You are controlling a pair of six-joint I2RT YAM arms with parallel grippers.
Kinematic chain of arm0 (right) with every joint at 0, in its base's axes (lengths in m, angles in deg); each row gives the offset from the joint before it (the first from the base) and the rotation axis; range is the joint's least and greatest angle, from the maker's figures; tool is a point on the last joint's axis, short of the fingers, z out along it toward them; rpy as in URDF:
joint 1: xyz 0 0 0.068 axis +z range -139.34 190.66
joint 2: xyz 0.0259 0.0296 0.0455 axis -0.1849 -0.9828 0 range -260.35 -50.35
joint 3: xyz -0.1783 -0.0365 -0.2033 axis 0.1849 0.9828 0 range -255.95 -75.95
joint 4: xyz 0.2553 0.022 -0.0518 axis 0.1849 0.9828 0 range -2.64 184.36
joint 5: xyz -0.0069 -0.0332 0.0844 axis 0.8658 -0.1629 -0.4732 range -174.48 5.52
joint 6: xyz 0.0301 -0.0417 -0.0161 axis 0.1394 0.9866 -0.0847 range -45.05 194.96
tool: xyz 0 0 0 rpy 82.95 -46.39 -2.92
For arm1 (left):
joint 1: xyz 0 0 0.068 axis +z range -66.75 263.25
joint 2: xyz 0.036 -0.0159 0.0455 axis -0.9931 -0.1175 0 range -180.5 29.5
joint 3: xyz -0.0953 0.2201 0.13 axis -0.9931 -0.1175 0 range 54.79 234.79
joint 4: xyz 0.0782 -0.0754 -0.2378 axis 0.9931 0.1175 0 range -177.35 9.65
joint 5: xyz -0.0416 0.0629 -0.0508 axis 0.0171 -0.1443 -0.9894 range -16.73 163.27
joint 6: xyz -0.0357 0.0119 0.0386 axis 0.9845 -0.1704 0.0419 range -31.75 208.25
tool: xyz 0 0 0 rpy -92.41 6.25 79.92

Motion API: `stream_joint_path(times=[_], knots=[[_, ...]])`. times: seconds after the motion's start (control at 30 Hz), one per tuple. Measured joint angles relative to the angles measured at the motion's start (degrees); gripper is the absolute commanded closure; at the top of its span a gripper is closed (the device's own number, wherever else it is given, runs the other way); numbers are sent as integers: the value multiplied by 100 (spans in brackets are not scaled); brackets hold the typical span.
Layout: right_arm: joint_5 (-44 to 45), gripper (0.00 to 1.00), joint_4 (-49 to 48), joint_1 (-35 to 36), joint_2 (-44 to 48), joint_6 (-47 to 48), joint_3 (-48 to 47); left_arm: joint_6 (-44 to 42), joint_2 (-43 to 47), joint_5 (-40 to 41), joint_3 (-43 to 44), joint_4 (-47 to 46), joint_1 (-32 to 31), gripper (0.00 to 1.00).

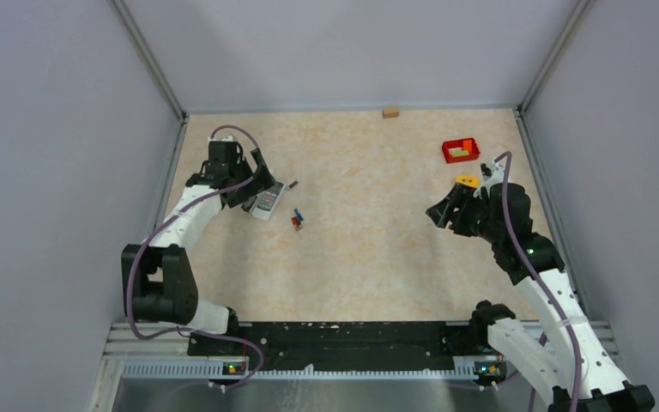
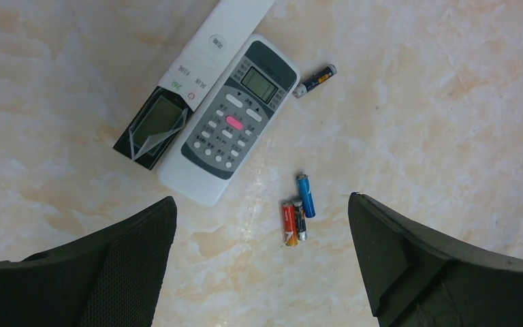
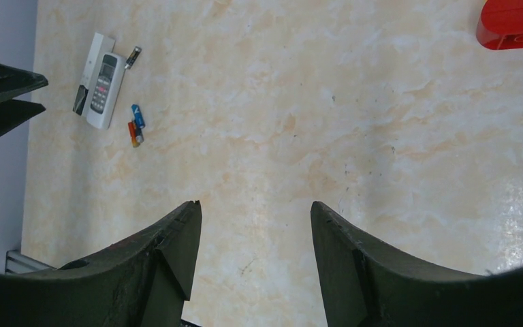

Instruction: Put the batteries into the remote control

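The remote control [image 2: 235, 122] lies face up on the marbled table, white with a dark screen and grey buttons. Three batteries lie just right of its lower end: a blue one [image 2: 306, 195], a red one [image 2: 289, 223] and a dark one [image 2: 300, 219] touching the red. Another dark battery [image 2: 315, 80] rests near the remote's top. My left gripper [image 2: 261, 197] hovers open above them, holding nothing. From above, the remote [image 1: 268, 200] and batteries [image 1: 297, 220] sit right of the left gripper [image 1: 253, 182]. My right gripper [image 3: 255, 211] hangs open and empty far to the right [image 1: 442, 210].
A longer white bar [image 2: 204, 54] with a small label lies against the remote's left side, a dark glassy panel [image 2: 151, 126] at its lower end. A red tray [image 1: 461, 150] and a yellow disc [image 1: 467, 180] sit at the right, and a small wooden block [image 1: 389, 112] near the middle of the back edge. Grey walls enclose the table.
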Motion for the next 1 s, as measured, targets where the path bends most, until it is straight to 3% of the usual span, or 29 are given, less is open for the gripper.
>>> stream_joint_path(times=[0.2,0.4,0.83,1.0], knots=[[-96,38,-94,0,-127,-11,74,22,-986,-549,337,-160,42,1],[-415,37,-160,0,-184,26,184,-7,-1547,-417,332,-129,42,1],[-748,36,-304,0,-184,44,354,-245,-1508,461,-164,-157,42,1],[-776,36,-396,0,-214,20,372,-361,-1427,426,-363,-415,42,1]])
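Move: The grey-faced remote control lies about 5 cm ahead of the left hand, 2 cm to its right and some 13 cm below. From that hand, the film-covered remote is about 9 cm ahead and 3 cm left, the black battery 10 cm ahead and 8 cm right, and the blue battery 9 cm right and 1 cm back. From the right hand, the grey-faced remote is some 18 cm ahead, 41 cm left and 20 cm below. The open left hand sinks some 10 cm towards the grey-faced remote's near end, tipping steeper; the right eases left. ##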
